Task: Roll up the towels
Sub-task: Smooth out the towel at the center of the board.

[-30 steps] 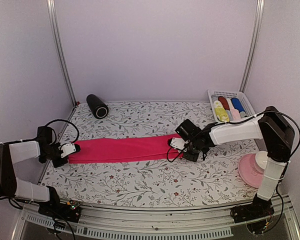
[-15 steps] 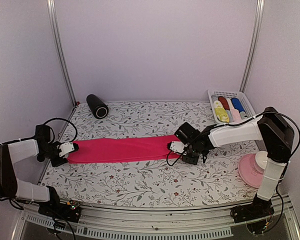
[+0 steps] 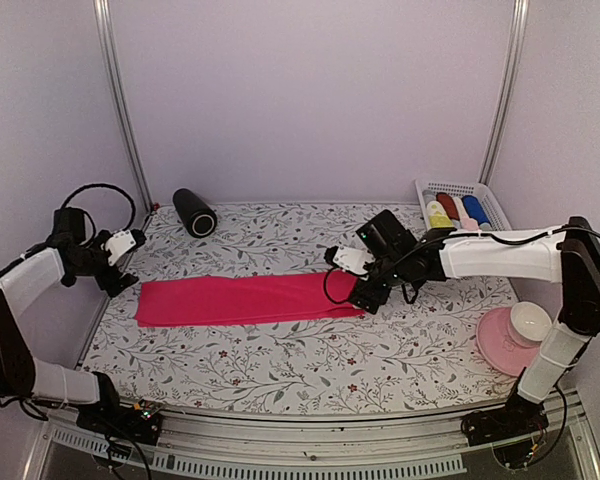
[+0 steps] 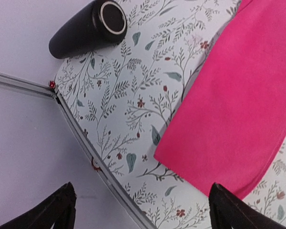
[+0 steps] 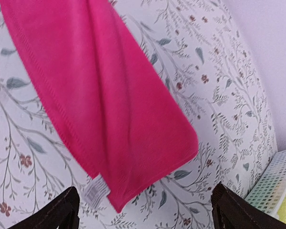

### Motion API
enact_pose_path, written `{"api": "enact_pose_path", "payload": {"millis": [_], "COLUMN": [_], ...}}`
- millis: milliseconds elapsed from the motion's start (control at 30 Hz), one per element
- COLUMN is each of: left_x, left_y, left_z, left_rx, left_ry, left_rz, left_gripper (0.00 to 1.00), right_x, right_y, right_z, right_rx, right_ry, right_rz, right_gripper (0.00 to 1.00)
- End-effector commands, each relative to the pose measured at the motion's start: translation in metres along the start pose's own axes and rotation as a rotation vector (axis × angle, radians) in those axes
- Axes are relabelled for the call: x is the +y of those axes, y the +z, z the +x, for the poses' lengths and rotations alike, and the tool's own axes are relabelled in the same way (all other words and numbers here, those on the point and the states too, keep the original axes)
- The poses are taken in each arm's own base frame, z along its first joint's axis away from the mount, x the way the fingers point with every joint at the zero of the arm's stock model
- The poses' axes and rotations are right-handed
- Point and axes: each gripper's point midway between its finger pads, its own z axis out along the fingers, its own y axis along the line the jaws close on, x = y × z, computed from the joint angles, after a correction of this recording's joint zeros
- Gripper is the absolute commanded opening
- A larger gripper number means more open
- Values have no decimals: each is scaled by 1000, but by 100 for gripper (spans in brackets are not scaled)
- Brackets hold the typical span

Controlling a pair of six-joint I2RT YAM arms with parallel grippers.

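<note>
A hot pink towel (image 3: 250,298) lies flat as a long strip across the middle of the flowered table; its left end (image 4: 238,105) and its right end with a white label (image 5: 100,95) show in the wrist views. My left gripper (image 3: 123,268) hovers open just off the towel's left end, with nothing between its jaws (image 4: 143,214). Over the right end my right gripper (image 3: 363,290) is also open and empty (image 5: 145,214). Rolled towels, yellow (image 3: 438,216), red (image 3: 449,204) and blue (image 3: 477,210), lie in a white basket (image 3: 455,184).
A black cylinder (image 3: 193,211) lies at the back left near the frame post, and shows in the left wrist view (image 4: 88,28). A pink plate (image 3: 495,350) holding a white bowl (image 3: 530,320) stands at the right edge. The basket's corner (image 5: 276,186) is close to the right gripper.
Both grippers opened and let go of the pink towel's ends. The left one rose and moved toward the back; the right one rose and shifted toward the back. The towel lies flat.
</note>
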Motion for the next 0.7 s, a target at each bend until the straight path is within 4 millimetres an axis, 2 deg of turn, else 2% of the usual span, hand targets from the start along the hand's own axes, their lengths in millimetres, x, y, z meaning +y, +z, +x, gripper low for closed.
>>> {"api": "enact_pose_path", "payload": {"millis": [0,100,133,167,233,367,533,667], "left_x": [-6,-23,-32,-33,-43,-76,-120,-153], "left_y": [19,29,31,33,35,49,75,99], "left_z": [-46,-80,-99,-109,-135,-176,-210,-224], "left_rx": [-66,-93,-119,-122,-150,-172,-162,-134], "left_ry": [-97,-31,2,17,64,164,268,313], "left_rz": [-1,-21,-23,-45,-49,-27,-9,24], "left_gripper": [97,97,97,97,97,97,97,97], "right_x": [-52,-78,-87,-92,-96,-100,-101,-100], "right_y": [10,33,42,52,73,91,102,108], "right_z": [-40,-40,-36,-31,-19,-7,7,18], "right_rx": [-69,-13,12,39,89,127,157,179], "right_ry": [168,237,258,273,302,332,365,379], "right_rz": [127,221,244,254,248,251,247,240], "right_gripper": [98,99,99,99,99,99,99,99]}}
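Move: About 16 cm ahead of the right hand, 2 cm to its right and 8 cm below lies the far right corner of the pink towel; the white basket stands roughly 30 cm ahead and 24 cm to the right. From the left hand the towel's middle is some 31 cm to the right, 8 cm ahead and 12 cm down, with the black cylinder about 31 cm ahead and 17 cm to the right. Sweeping right about 25 cm over the towel, the left hand edges slightly forward and sinks late by some 4 cm, still in the air. Meanwhile the right hand reaches about 13 cm forward towards the far right corner, arching up and then down to end lower than it began. Both turn clockwise 20 to 25 degrees and stay open. ##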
